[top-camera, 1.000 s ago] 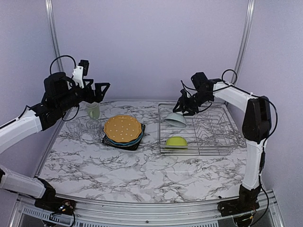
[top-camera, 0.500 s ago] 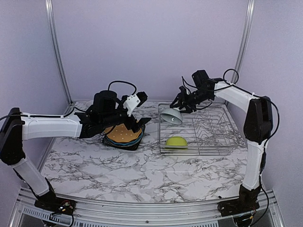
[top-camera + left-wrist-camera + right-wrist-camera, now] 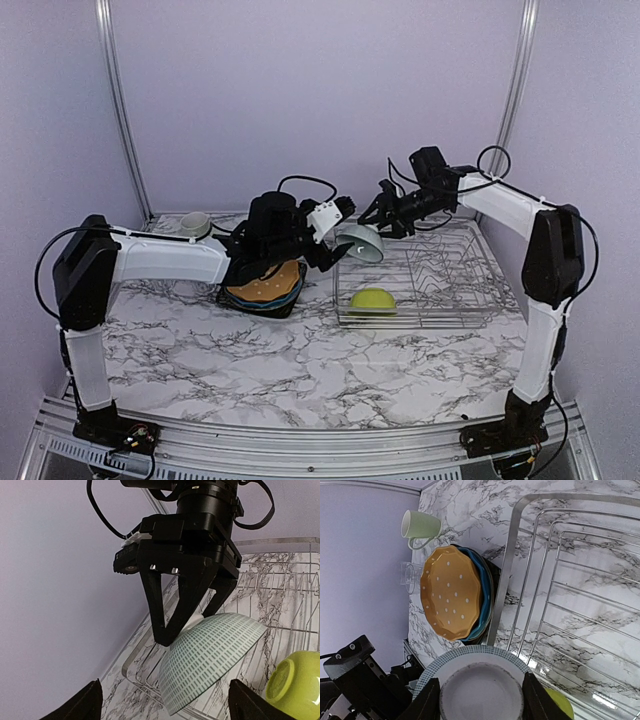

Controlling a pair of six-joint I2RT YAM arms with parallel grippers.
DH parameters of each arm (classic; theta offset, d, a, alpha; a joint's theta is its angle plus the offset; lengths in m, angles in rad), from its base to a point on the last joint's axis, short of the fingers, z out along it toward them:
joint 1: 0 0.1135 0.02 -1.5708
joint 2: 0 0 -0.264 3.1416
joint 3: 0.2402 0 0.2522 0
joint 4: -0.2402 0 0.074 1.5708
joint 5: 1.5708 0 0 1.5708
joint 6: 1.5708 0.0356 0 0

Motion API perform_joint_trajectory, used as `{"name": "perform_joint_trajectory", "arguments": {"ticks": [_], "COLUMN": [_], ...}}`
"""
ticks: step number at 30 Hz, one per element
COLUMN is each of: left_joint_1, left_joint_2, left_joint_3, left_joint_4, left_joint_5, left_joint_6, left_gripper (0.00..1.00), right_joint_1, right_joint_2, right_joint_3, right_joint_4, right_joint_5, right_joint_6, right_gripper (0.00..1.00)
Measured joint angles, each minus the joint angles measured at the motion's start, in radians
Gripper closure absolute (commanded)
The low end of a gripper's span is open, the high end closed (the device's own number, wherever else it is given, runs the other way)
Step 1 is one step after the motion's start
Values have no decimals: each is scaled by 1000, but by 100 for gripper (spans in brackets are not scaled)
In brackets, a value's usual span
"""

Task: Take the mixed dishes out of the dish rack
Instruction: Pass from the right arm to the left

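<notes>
My right gripper (image 3: 386, 221) is shut on the foot ring of the small white bowl (image 3: 361, 243), a white bowl with a green dash pattern. It holds the bowl tilted above the left end of the dish rack (image 3: 455, 292). In the right wrist view the fingers (image 3: 428, 701) flank the bowl's foot (image 3: 481, 695). My left gripper (image 3: 340, 234) stands open just left of the bowl. In the left wrist view the bowl (image 3: 212, 657) hangs between its spread fingers, not touched. A lime green bowl (image 3: 372, 299) lies upside down in the rack.
Left of the rack an orange dotted plate (image 3: 451, 592) tops a blue plate (image 3: 485, 585) and a dark square plate (image 3: 252, 303); my left arm crosses over them. A pale green mug (image 3: 420, 525) and a clear glass (image 3: 410, 575) stand at the back left.
My left arm has swung from beside the mug, across the plate stack, to the bowl's left side. My right gripper has carried the bowl slightly up and left.
</notes>
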Motion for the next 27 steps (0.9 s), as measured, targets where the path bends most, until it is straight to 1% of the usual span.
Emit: {"name": "perform_joint_trajectory", "arguments": {"ticks": [7,10,18,22,24,27], "left_joint_1": [-8,-11,-16,-26,-28,-31], "left_joint_2": [71,81,98,98,98,98], "left_joint_3": [74,75,76,76,76,82], "left_joint_4": [9,13,17,14,15,3], "left_joint_5": [-39,-58,-69,-63,-76,-83], "left_joint_6": [19,25,30,40,58,54], "left_gripper": [24,34,69,91,100,100], "right_joint_1": [0,0,-1,-2,-4,-8], "right_joint_2": [-13,-28,-40,-43,-47,-56], "right_joint_3": [-37,-63,-108,-125,-139,-176], "right_joint_4": [19,29,77,103,106,125], "right_joint_5": [-38,-57,-103,-127,-133,-161], "right_joint_6": [13,20,54,74,121,151], "right_gripper": [76,76,76,71,66,54]}}
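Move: The grey bowl hangs by its foot from the right fingers, its middle about 4 cm to the left of the right hand, 1 cm back and 2 cm lower. From the open left hand that middle is roughly 4 cm right, 3 cm ahead and 4 cm down. The yellow-green bowl in the rack lies some 8 cm right of the left hand, 4 cm back and 18 cm below; the plate stack lies about 18 cm left, 5 cm ahead and 19 cm below. The left fingers shut from wide open onto the grey bowl's near rim and pinch its thin wall, after that hand has eased about 2 cm right, a little forward and down to set them around it. Meanwhile the right hand, still gripping the foot, draws the bowl back some 3 cm towards the left hand and tilts its fingertips up roughly 10 degrees. ##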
